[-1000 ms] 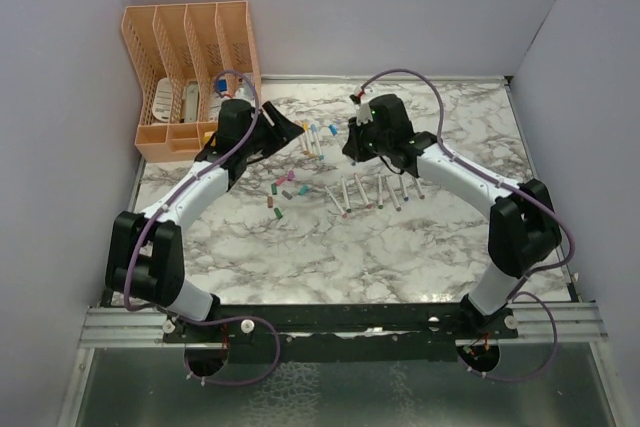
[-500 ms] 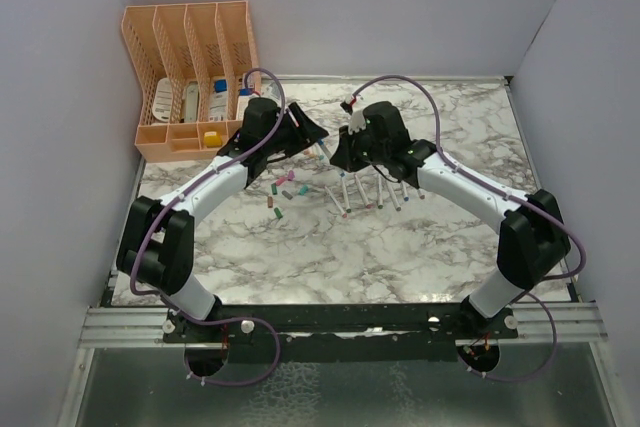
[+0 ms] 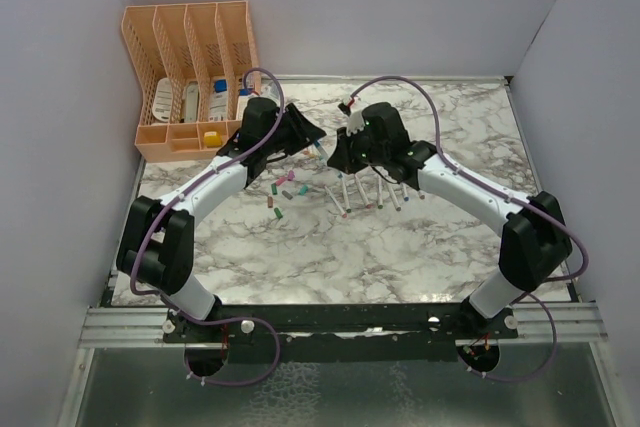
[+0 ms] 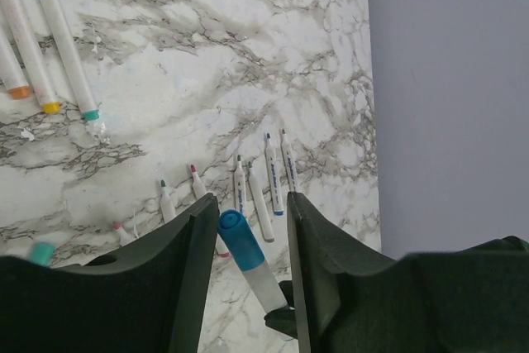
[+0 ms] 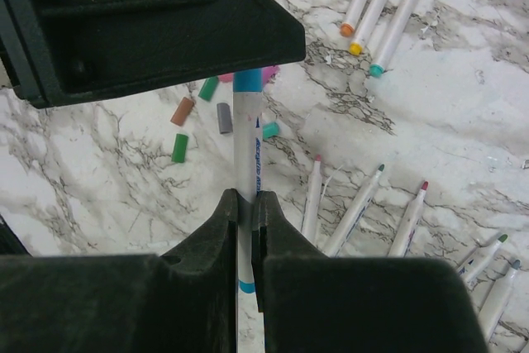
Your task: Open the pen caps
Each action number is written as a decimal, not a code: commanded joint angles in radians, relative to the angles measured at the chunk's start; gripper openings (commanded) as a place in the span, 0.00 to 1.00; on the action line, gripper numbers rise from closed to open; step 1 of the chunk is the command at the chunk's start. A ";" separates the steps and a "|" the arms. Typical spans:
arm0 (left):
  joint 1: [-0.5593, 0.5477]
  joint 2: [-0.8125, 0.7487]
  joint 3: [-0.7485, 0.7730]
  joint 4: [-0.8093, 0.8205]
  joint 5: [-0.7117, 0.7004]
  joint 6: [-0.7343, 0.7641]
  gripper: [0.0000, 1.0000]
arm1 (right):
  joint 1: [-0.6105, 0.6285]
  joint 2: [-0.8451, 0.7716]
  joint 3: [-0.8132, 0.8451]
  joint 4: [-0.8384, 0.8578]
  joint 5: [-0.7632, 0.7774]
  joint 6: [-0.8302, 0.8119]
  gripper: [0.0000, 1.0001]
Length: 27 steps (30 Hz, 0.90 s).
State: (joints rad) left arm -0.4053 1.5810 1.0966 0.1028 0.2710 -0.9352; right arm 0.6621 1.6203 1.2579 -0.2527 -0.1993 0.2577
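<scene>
My right gripper [image 5: 245,197] is shut on the white barrel of a pen [image 5: 246,138], held above the table. The pen's blue cap [image 4: 238,241] sits between the fingers of my left gripper [image 4: 250,197], which is open. The cap lies against the left finger, with a gap to the right one. In the top view the two grippers, left [image 3: 316,137] and right [image 3: 337,154], meet over the back middle of the table. Several loose pen caps [image 5: 179,148] lie on the marble below.
A row of uncapped white pens [image 3: 375,192] lies on the marble under the right arm. A few more pens [image 5: 388,14] lie behind, near the grippers. Loose caps [image 3: 280,195] are scattered left of the row. An orange desk organizer [image 3: 190,77] stands at the back left.
Both arms moved toward each other, bringing the held pen's cap between my left fingers. The left jaws have narrowed around the cap. The right gripper stayed shut on the pen.
</scene>
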 commanded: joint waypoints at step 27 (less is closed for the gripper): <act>-0.046 -0.054 -0.026 0.055 -0.011 -0.018 0.00 | 0.010 0.031 0.058 0.006 -0.051 -0.016 0.59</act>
State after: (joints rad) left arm -0.4282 1.5772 1.0752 0.1413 0.2729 -0.9585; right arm 0.6666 1.6150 1.2675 -0.2535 -0.2230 0.2527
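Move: The held marker's blue cap already sits between the left hand's open fingers, within a centimetre of midway. From the right hand, which grips the marker's body, the cap is about 5 cm ahead, 3 cm left and 3 cm higher. On the table some 12 cm below the left hand, the loose teal cap lies 7 cm back and 4 cm left, and the nearest uncapped pen 9 cm back and 4 cm right. The blue cap is pinched by the left fingers, which close from about half open while that hand stays almost in place, drifting only about 1 cm to the right. The right hand, at first still gripping the body, rises and draws back by less than 1 cm, then opens past halfway around the marker and lets go, its fingers staying on either side. ##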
